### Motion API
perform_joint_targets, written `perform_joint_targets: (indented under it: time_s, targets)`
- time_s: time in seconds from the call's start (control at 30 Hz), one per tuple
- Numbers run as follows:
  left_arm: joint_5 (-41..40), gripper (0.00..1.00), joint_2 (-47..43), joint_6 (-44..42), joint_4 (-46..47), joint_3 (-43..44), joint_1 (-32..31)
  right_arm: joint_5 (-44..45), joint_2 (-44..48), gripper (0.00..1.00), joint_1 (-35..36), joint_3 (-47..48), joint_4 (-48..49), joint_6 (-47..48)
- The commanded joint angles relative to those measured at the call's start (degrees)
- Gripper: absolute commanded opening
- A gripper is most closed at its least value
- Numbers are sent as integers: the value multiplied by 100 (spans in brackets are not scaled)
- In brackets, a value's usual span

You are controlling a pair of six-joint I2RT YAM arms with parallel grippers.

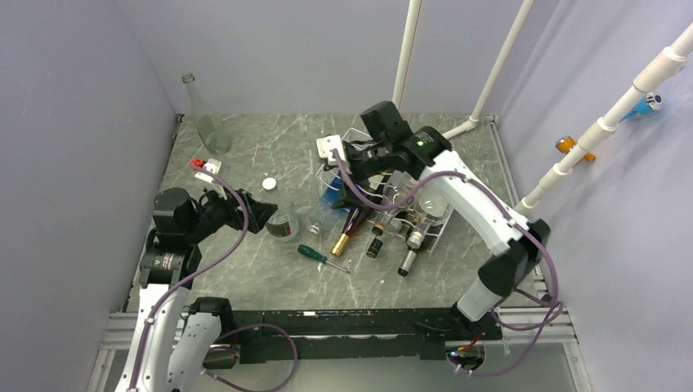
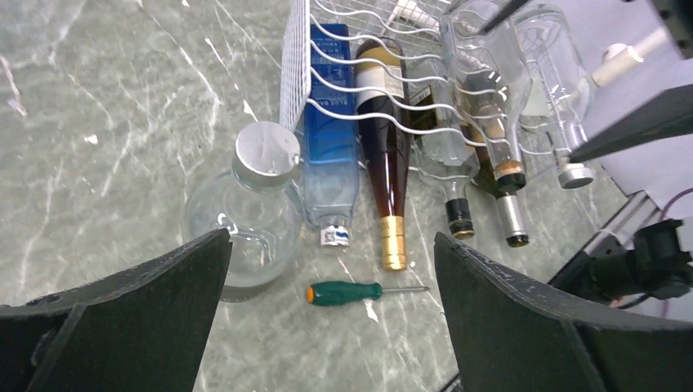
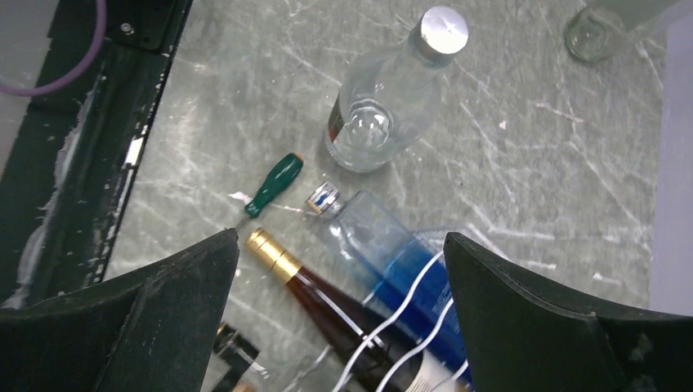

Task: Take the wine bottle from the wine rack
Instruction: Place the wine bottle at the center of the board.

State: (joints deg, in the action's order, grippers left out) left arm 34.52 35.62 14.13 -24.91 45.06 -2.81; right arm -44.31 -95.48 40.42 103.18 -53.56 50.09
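The white wire wine rack (image 1: 435, 226) sits mid-table with several bottles lying in its cradles. The wine bottle (image 1: 351, 224) is dark brown with a gold foil top; it lies in the rack beside a blue bottle (image 1: 331, 193), neck toward the arms. In the left wrist view the wine bottle (image 2: 389, 163) lies under the wavy rack wires (image 2: 296, 73). My right gripper (image 1: 353, 162) hovers open over the rack's left end, above the wine bottle (image 3: 327, 304) and the rack wire (image 3: 409, 287). My left gripper (image 1: 261, 215) stands open and empty left of the rack.
A round clear bottle (image 1: 282, 222) with a silver cap stands by the left gripper's fingers. A green screwdriver (image 1: 319, 256) lies in front of the rack. A tall clear bottle (image 1: 204, 114) stands at the back left. White pipes (image 1: 605, 122) rise at right.
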Motion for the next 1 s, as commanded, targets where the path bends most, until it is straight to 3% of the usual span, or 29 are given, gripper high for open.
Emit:
perform_joint_targets:
  time_s: [0.0,0.4,0.73,0.97]
  targets:
    - [-33,100,-193,-372,1076,-322,26,140,804,100,-231,-567,-237,-404]
    - [-302,100,-421,-733,2527,-1372,17,-1402,2512,100,-2344,-2587,356,-772]
    - [-227,100,5,-704,3603,-1751,17,-2667,2887,100,-3513,-3341,670,-752]
    - [-353,100,357,-258,4143,-1896,17,-3141,3085,100,-3833,-3805,1047,-828]
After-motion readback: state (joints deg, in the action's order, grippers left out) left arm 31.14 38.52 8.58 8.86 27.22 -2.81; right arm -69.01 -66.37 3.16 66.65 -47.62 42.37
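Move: Some 6 cm ahead of the left hand and 2 cm to its right stands the capped bottle, its middle about 13 cm lower; the screwdriver lies 13 cm right and 2 cm back, 26 cm down. From the right hand that bottle is 14 cm left, about level. The clear bottle on the rack is 18 cm right of the right hand, 5 cm ahead; the brown one 6 cm right, 3 cm ahead, the blue one 8 cm straight ahead, all 17–22 cm below. Closing in on the standing bottle's neck, the left hand goes forward about 5 cm while sinking some 3 cm, its wide-open fingers tipping up to nearly level. The right hand, open and empty, sweeps some 18 cm to the right, away from that bottle and over the rack's clear bottle, quick at first, then easing, turning about 25 degrees clockwise. ##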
